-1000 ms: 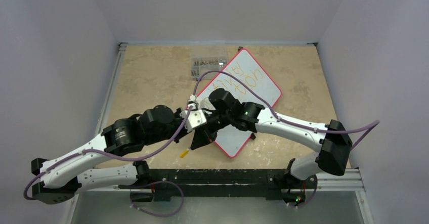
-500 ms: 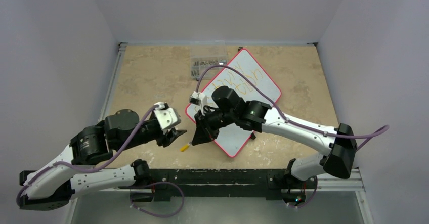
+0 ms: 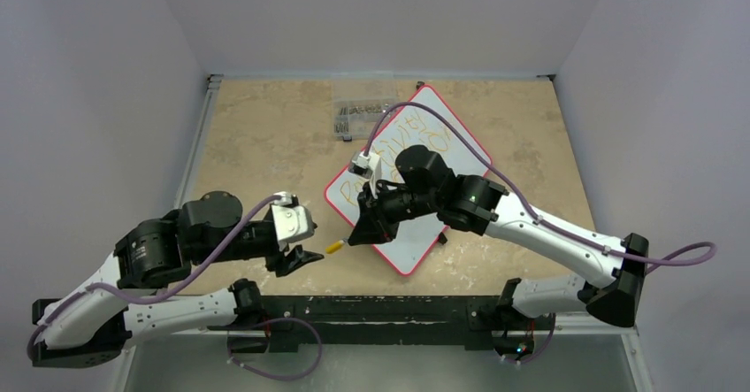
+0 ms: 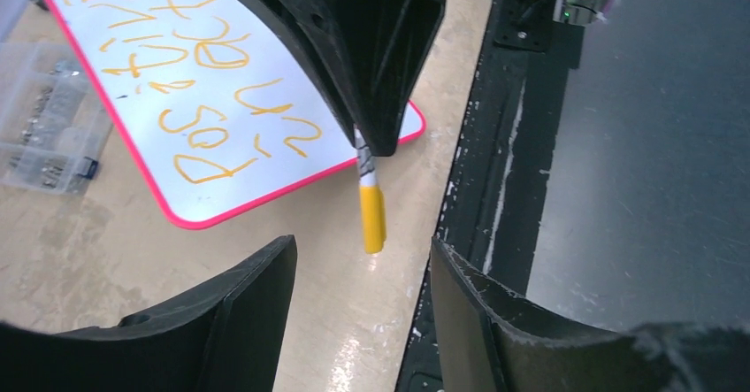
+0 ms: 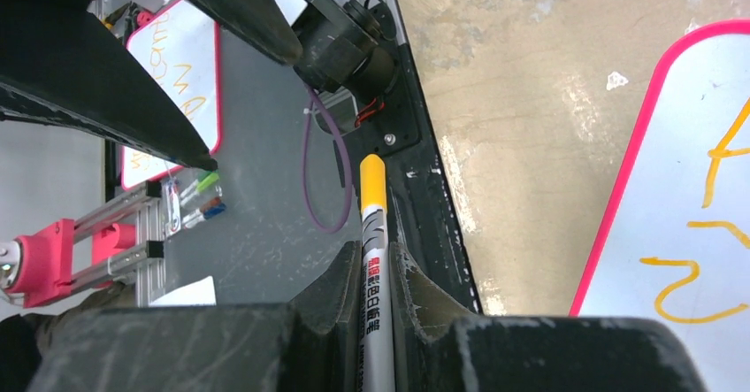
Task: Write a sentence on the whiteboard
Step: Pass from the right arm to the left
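The whiteboard (image 3: pixel 442 157) lies tilted like a diamond on the table, with a red-pink frame. Orange lettering, the sentence (image 3: pixel 414 132), runs across it in two lines and my right arm hides part of it. My right gripper (image 3: pixel 363 233) hovers off the board's near-left edge, shut on a white marker with a yellow end (image 3: pixel 334 247) that points toward the left arm. My left gripper (image 3: pixel 305 255) stands open just left of that yellow end, holding nothing. In the left wrist view the marker (image 4: pixel 372 218) hangs ahead of my open fingers (image 4: pixel 239 312). The right wrist view shows the marker (image 5: pixel 371 224) clamped tight.
A clear plastic parts box (image 3: pixel 363 113) sits at the back beside the whiteboard's far-left edge. The black rail (image 3: pixel 380 308) runs along the table's near edge just below both grippers. Bare tan tabletop (image 3: pixel 256 153) spreads to the left.
My left gripper let go at the marker, opened, and drew back toward the near left. The right arm carried the marker slightly right and up.
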### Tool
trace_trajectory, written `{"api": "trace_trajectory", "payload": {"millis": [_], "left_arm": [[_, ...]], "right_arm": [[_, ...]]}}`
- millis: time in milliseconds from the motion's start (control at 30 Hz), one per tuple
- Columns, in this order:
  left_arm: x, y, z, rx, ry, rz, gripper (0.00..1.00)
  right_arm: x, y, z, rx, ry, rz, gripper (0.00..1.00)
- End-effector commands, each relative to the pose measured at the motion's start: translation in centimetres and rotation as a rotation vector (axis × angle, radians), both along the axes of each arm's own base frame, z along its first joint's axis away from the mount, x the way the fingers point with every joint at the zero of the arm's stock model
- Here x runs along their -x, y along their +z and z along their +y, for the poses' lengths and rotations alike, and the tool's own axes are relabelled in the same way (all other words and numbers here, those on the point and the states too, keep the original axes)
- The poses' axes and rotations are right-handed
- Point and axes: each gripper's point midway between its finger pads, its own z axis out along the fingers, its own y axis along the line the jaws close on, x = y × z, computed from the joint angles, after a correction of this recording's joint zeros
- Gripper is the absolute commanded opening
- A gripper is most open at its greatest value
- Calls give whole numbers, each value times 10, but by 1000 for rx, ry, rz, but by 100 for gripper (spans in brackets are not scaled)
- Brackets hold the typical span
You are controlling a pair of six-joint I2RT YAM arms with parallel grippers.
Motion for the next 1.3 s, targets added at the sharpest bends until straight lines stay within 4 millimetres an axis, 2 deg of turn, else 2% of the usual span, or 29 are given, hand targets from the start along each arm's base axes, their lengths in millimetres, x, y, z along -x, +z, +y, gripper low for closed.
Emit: {"api": "trace_trajectory", "payload": {"millis": [0,267,567,833,1033,1200,1233,1267], "left_arm": [[19,-4,-21,-1,-141,55,56],[21,-13,-45,-32,-220,136,58],[4,-9,-70,16,-208,135,51],[-7,-14,-84,15,-191,152,31],[-12,-23,-88,-5,-176,163,0],[-15,-27,-87,4,-158,157,0],[-17,-26,-87,9,-150,154,0],[-18,-26,-87,14,-141,151,0]], "right_arm": [[2,37,-8,-80,30,-103,0],[10,52,-23,-110,50,-159,0],[14,60,-24,-137,70,-165,0],[17,62,-24,-152,85,-170,0],[20,61,-26,-164,96,-174,0],[19,59,-29,-151,84,-179,0],[19,58,-29,-147,82,-178,8],[19,57,-30,-146,81,-177,25]]}}
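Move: The marker sits in the right gripper's shut fingers, its middle about 9 cm to the left hand's right, 3 cm ahead and 5 cm below; the yellow end pokes out towards the left hand's half-open fingers. The whiteboard's middle lies on the table about 28 cm ahead of the left hand, 22 cm to its right and 28 cm below. From the right hand, the left gripper is some 9 cm left, 3 cm back and 5 cm up. The left hand dips down and slightly back, then comes forward again while reaching right, about 8 cm right and 3 cm down in all, its wrist turning some 10 degrees clockwise, and in the last part closes to pinch the marker's barrel just inboard of the yellow end. Meanwhile the right hand keeps its grip, rises about 3 cm and draws about 2 cm right, then holds the marker nearly still before edging slightly farther right. ##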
